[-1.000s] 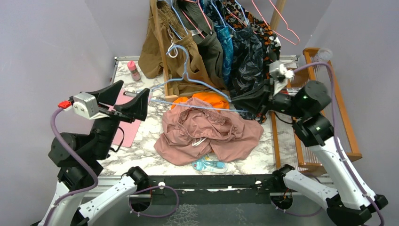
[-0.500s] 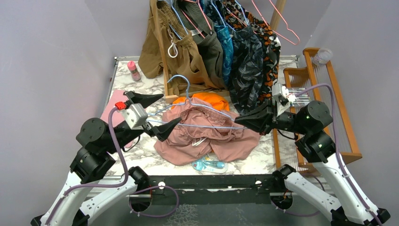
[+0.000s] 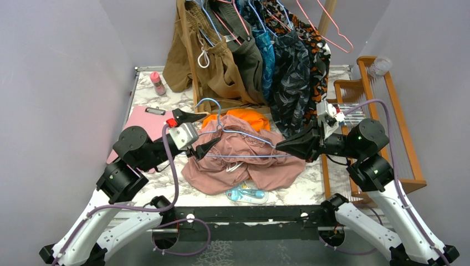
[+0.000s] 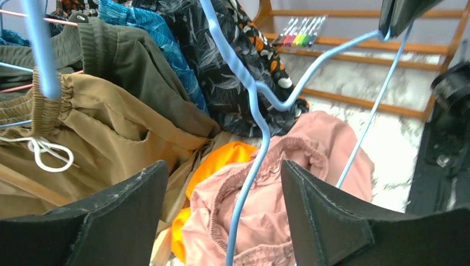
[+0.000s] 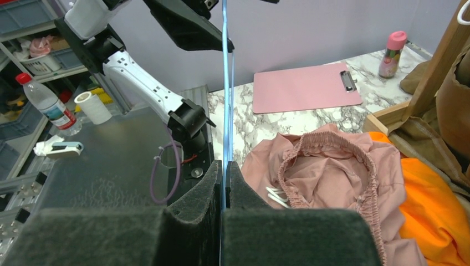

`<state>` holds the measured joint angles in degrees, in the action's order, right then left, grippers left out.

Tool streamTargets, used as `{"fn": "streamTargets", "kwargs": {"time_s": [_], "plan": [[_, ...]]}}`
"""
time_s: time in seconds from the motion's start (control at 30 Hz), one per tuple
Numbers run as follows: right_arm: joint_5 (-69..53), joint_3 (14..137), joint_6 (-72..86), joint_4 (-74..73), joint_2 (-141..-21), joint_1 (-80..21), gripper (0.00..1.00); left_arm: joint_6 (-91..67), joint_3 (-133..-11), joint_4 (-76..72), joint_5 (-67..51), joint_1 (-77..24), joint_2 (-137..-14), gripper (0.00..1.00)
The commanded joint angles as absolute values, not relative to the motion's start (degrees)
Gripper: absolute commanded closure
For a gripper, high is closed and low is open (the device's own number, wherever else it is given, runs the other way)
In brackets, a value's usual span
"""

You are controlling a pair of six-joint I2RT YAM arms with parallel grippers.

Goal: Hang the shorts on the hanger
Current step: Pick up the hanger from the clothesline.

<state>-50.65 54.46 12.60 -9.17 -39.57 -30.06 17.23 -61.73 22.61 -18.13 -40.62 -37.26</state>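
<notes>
The dusty pink shorts (image 3: 244,163) lie crumpled mid-table, waistband open upward (image 5: 327,177). The light blue hanger (image 3: 244,138) hovers well above them, its hook (image 3: 213,105) pointing up and back. My right gripper (image 3: 281,147) is shut on the hanger's right corner; in the right wrist view the wire (image 5: 226,83) runs straight out from between its pressed fingers (image 5: 224,183). My left gripper (image 3: 198,133) is open around the hanger's left end. In the left wrist view the wire (image 4: 250,188) passes between the fingers (image 4: 111,221), apart from both, with the shorts (image 4: 299,210) below.
Bright orange shorts (image 3: 244,117) lie behind the pink ones. Brown and dark garments (image 3: 238,55) hang on a rack at the back, with pink hangers (image 3: 327,22) above. A pink clipboard (image 3: 145,119) and a bottle (image 3: 158,83) are at left, a wooden rack (image 3: 382,111) at right.
The left arm has swung right to the hanger's left end and its jaws have narrowed a little. The right gripper has lowered the hanger over the shorts.
</notes>
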Motion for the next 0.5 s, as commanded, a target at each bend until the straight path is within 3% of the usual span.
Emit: {"fn": "streamTargets", "kwargs": {"time_s": [0.0, 0.23, 0.27, 0.3, 0.33, 0.43, 0.47], "plan": [[-52.97, 54.63, 12.34, -9.93, -38.51, -30.72, 0.99, 19.64, -60.23, 22.73, -21.39, -40.78, -36.7, 0.32], [-53.55, 56.94, 10.79, -13.61, -39.3, -31.18, 0.99, 19.72, -60.53, 22.4, -22.17, -40.78, -36.87, 0.91], [-53.13, 57.57, 10.5, -14.27, -39.63, -31.38, 0.93, 19.81, -60.49, 22.3, -22.26, -40.78, -36.97, 0.99], [-52.58, 58.29, 10.13, -15.09, -40.08, -31.61, 0.78, 19.86, -60.42, 22.19, -22.35, -40.78, -37.0, 1.0], [-51.99, 59.32, 9.43, -16.15, -40.67, -31.97, 0.57, 19.86, -60.34, 22.0, -22.65, -40.78, -37.12, 1.0], [-49.58, 63.61, 7.68, -19.13, -43.13, -33.48, 0.25, 19.66, -59.74, 21.65, -24.52, -40.78, -37.86, 1.0], [-48.81, 65.41, 7.22, -19.95, -44.28, -33.95, 0.19, 19.38, -59.47, 21.46, -25.46, -40.78, -38.32, 1.0]]}}
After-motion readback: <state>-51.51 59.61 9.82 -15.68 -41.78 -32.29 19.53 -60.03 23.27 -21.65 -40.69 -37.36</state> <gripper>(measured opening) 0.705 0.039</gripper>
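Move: The left hand's open fingers already straddle the hanger's left shoulder, the wire about 1 cm behind and 1 cm below the point where they close; the hanger's neck is some 2 cm to the right and 1 cm ahead. The right hand holds the far shoulder, with the left fingers about 18 cm to its left, 4 cm ahead and nearly level. From the left hand, the pink shorts lie roughly 6 cm ahead, 10 cm right and 33 cm down, the orange cloth about 12 cm beyond them. The left fingers shut on the wire of the hanger's left shoulder, just outside the neck, pinching it between the pads as the hand sinks about 1.5 cm. The right hand first keeps its grip and eases back some 1 cm, then, once the left has closed, spreads its fingers wide and lets go of the right shoulder. ##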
